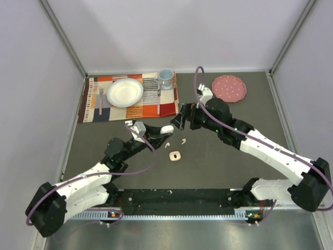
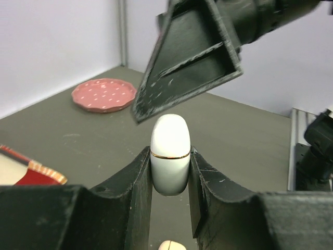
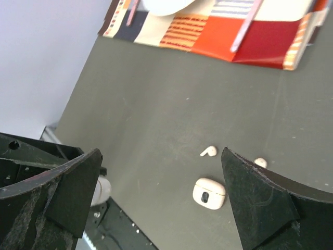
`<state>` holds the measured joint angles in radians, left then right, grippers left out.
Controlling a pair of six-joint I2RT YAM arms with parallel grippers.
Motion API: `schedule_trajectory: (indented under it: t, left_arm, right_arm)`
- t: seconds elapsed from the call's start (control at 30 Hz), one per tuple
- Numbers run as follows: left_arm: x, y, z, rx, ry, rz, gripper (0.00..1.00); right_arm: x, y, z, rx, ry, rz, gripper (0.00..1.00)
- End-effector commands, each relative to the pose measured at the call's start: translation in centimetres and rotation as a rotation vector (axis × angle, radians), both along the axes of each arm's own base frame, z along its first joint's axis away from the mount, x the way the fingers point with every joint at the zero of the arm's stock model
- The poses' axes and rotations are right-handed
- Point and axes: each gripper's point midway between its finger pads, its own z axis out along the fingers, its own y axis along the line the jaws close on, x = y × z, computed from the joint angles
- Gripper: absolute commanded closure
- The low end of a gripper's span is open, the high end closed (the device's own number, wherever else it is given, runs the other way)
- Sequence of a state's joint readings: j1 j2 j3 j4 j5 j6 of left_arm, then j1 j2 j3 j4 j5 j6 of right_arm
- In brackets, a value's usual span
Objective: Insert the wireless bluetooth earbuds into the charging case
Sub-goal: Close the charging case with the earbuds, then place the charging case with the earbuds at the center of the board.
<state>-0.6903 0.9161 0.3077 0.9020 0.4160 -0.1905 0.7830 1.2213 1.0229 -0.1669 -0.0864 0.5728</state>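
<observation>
A white closed charging case (image 2: 169, 153) with a thin gold seam stands upright between my left gripper's (image 2: 169, 172) fingers, which are shut on it, well above the table. From above, this case (image 1: 168, 128) sits at mid-table. My right gripper (image 1: 181, 117) hovers open just beyond it, its fingers (image 2: 187, 57) above the case. A second white case (image 3: 209, 192) lies flat on the table below. Two earbuds lie loose near it: one earbud (image 3: 208, 151) in full view, the other earbud (image 3: 260, 162) half hidden by my right finger. My right gripper (image 3: 161, 156) holds nothing.
A striped placemat (image 1: 151, 107) at the back left carries a white plate (image 1: 125, 92), cutlery and a blue mug (image 1: 165, 78). A pink plate (image 1: 229, 88) lies at the back right. Grey walls enclose the table on three sides.
</observation>
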Motion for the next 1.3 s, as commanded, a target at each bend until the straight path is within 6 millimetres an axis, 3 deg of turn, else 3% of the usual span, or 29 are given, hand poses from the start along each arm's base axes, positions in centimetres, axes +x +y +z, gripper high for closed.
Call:
schedule_trajectory:
  t: [0.0,0.07,0.17,0.23,0.27,0.43,0.53,0.57,0.63,0.67,0.73,0.77,0.83,0.87,1.03,1.27]
  left_arm:
    - [2.2,1.8,2.0,-0.062,0.034,0.161,1.00]
    - [3.2,2.4,1.2,-0.042,0.074,0.216,1.00]
    - [4.5,3.0,0.3,-0.022,0.159,0.267,1.00]
    - [5.6,3.4,-0.5,-0.023,0.227,0.277,1.00]
    - [6.1,3.6,-1.2,-0.022,0.265,0.284,1.00]
    - [8.4,5.6,-3.3,-0.099,0.477,0.284,1.00]
    - [9.2,5.1,-4.6,-0.081,0.556,0.255,1.00]
    - [9.4,4.6,-5.9,-0.057,0.598,0.236,1.00]
    - [9.6,4.0,-6.1,-0.071,0.631,0.196,1.00]
    - [9.7,3.7,-7.2,-0.063,0.669,0.177,1.00]
    - [10.1,3.3,-7.5,-0.099,0.694,0.160,1.00]
    - [10.4,3.0,-9.1,-0.090,0.743,0.159,1.00]
    - [10.7,2.8,-9.6,-0.126,0.773,0.144,1.00]
    - [11.0,2.7,-11.2,-0.125,0.812,0.148,1.00]
    - [11.3,2.9,-14.6,-0.205,0.919,0.138,1.00]
    - [12.0,3.5,-16.5,-0.229,0.960,0.177,1.00]
  right_arm:
    - [2.4,-4.5,2.5,-0.036,-0.105,-0.268,0.01]
    - [4.1,-7.9,3.3,-0.079,-0.143,-0.417,0.01]
    - [4.8,-10.8,3.7,-0.059,-0.136,-0.477,0.01]
    - [4.6,-11.4,3.4,-0.037,-0.120,-0.480,0.01]
    - [4.4,-11.6,2.4,-0.047,-0.102,-0.475,0.01]
    - [3.4,-10.6,0.1,-0.032,-0.031,-0.422,0.01]
    - [2.9,-9.8,-1.2,-0.035,0.008,-0.376,0.01]
    - [2.6,-9.6,-1.6,-0.034,0.020,-0.360,0.01]
    - [2.3,-9.4,-2.1,-0.027,0.041,-0.351,0.01]
    - [2.2,-9.1,-2.1,-0.018,0.044,-0.336,0.01]
    - [1.7,-8.9,-2.5,-0.009,0.061,-0.321,0.01]
    - [1.6,-8.7,-2.3,0.011,0.056,-0.311,0.01]
    - [1.2,-8.5,-2.8,0.030,0.070,-0.302,0.01]
    - [1.1,-8.3,-2.5,0.045,0.064,-0.290,0.01]
    - [1.0,-8.2,-2.8,0.047,0.071,-0.282,0.01]
    - [0.4,-7.6,-2.8,0.063,0.084,-0.239,0.01]
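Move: The left hand, with the closed charging case already pinched, is bound for bare table about 12 cm ahead, 4 cm left and roughly 24 cm below. At table height, the second case is level with that hand and 5 cm right, the near earbud 6 cm ahead and 1 cm right, the far earbud 9 cm ahead and 10 cm right. From the empty right hand, that bare spot lies some 7 cm ahead, 11 cm left and 24 cm down. Keeping its pinch on the charging case, the left hand carries it down about 19 cm and forward 11 cm, first forward and then mostly down, to beyond the near earbud, fingers tipping downward some 60 degrees. The open right hand draws away from the case to the right and a little forward, turning clockwise, then sinks and eases back. ##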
